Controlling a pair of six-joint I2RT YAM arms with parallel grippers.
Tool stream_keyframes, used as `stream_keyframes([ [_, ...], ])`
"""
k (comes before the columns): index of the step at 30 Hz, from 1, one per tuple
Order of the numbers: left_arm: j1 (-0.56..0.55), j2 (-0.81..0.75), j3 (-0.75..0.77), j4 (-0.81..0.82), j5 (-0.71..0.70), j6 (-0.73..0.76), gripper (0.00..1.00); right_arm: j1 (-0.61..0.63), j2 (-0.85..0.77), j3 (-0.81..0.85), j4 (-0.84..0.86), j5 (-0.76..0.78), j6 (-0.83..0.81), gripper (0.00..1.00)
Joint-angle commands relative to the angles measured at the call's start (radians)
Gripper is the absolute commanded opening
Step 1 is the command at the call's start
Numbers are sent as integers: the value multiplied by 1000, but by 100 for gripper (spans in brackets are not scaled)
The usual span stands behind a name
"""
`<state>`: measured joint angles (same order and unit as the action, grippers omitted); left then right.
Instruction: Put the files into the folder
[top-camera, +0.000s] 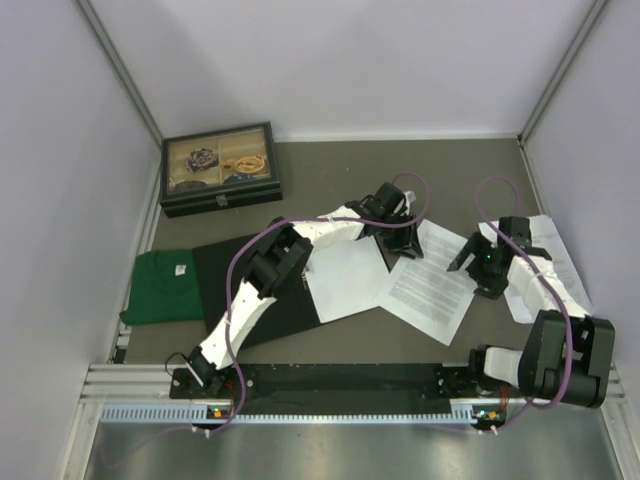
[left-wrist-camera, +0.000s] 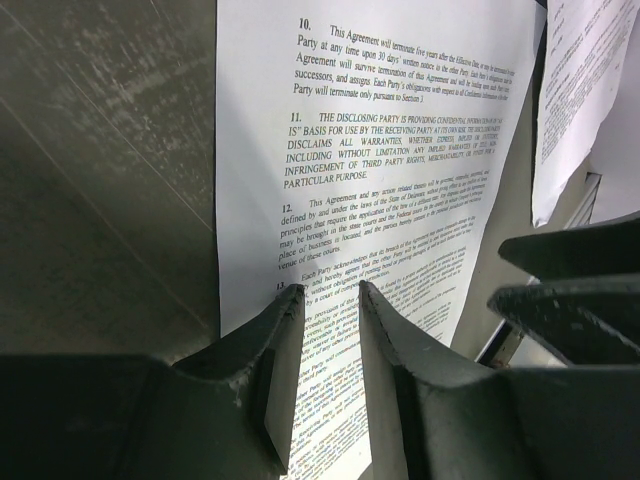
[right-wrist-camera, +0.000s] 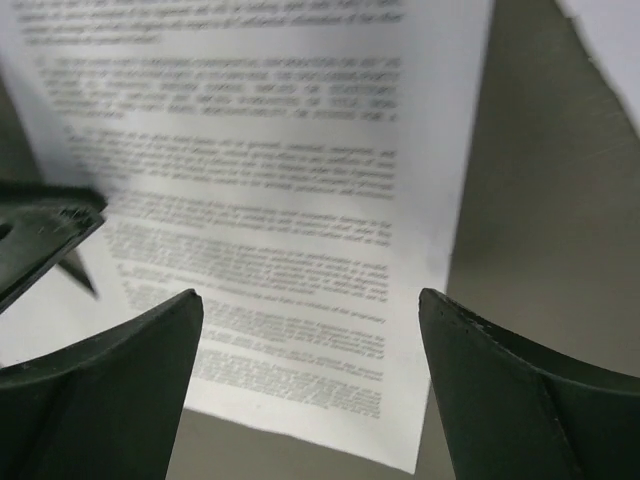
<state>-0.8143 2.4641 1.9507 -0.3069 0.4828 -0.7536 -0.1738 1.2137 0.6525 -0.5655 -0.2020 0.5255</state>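
The folder (top-camera: 250, 290) lies open on the left, its black inside facing up. A blank white sheet (top-camera: 345, 280) lies inside, on its right half. To the right of that lies a printed file (top-camera: 430, 285) (left-wrist-camera: 400, 150) (right-wrist-camera: 280, 200). My left gripper (top-camera: 405, 245) (left-wrist-camera: 330, 290) hovers low over this file's far corner. Its fingers are a narrow gap apart and the text shows between them, with nothing gripped. My right gripper (top-camera: 470, 258) (right-wrist-camera: 310, 295) stands wide open over the same file's right edge. Another file (top-camera: 550, 250) (left-wrist-camera: 590, 90) lies partly under the right arm.
A black glass-lidded box (top-camera: 220, 170) stands at the back left. A folded green cloth (top-camera: 160, 285) lies left of the folder. Pale walls close in on both sides and at the back. The two grippers are close together, with the right one (left-wrist-camera: 580, 290) visible in the left wrist view.
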Motion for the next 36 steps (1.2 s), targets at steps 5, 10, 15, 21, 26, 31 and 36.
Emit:
stream_keyframes([
  [5,21,95,-32,-132,-148,65,36,-12,150,24,13,182,16,88],
  [10,21,98,-41,-121,-144,57,36,-4,197,-28,113,127,30,88],
  [15,21,101,-42,-120,-138,53,36,34,247,-50,214,-32,47,88],
  [21,21,111,-30,-126,-142,53,36,40,178,-57,254,-143,39,88],
  [26,23,114,-18,-141,-147,60,36,42,107,-40,262,-270,21,86],
  [31,24,114,-12,-141,-141,56,36,40,-28,-68,311,-391,13,88],
  [36,24,118,-1,-139,-124,43,36,40,-62,-108,462,-506,60,89],
])
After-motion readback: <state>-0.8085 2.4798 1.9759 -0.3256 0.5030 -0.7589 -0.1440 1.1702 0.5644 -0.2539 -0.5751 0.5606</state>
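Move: The printed sheet to be worked lies under the open right gripper near its right edge; its middle is about 8 cm to the left, level fore and aft, and 4 cm down. The white page in the folder is some 28 cm left and 1 cm ahead, the loose sheets roughly 21 cm right and 4 cm ahead. From the left hand, whose fingertips already rest on the printed sheet, its middle is about 5 cm right and 7 cm back. Drop the open right gripper a little down and to the right, run it forward low over the table about 5 cm, then sweep it left some 9 cm against the printed sheet's right edge, rising over the last stretch while the wrist rolls its left side up about 20 degrees and the fingers tip upward. Keep the left fingertips still on the sheet. ##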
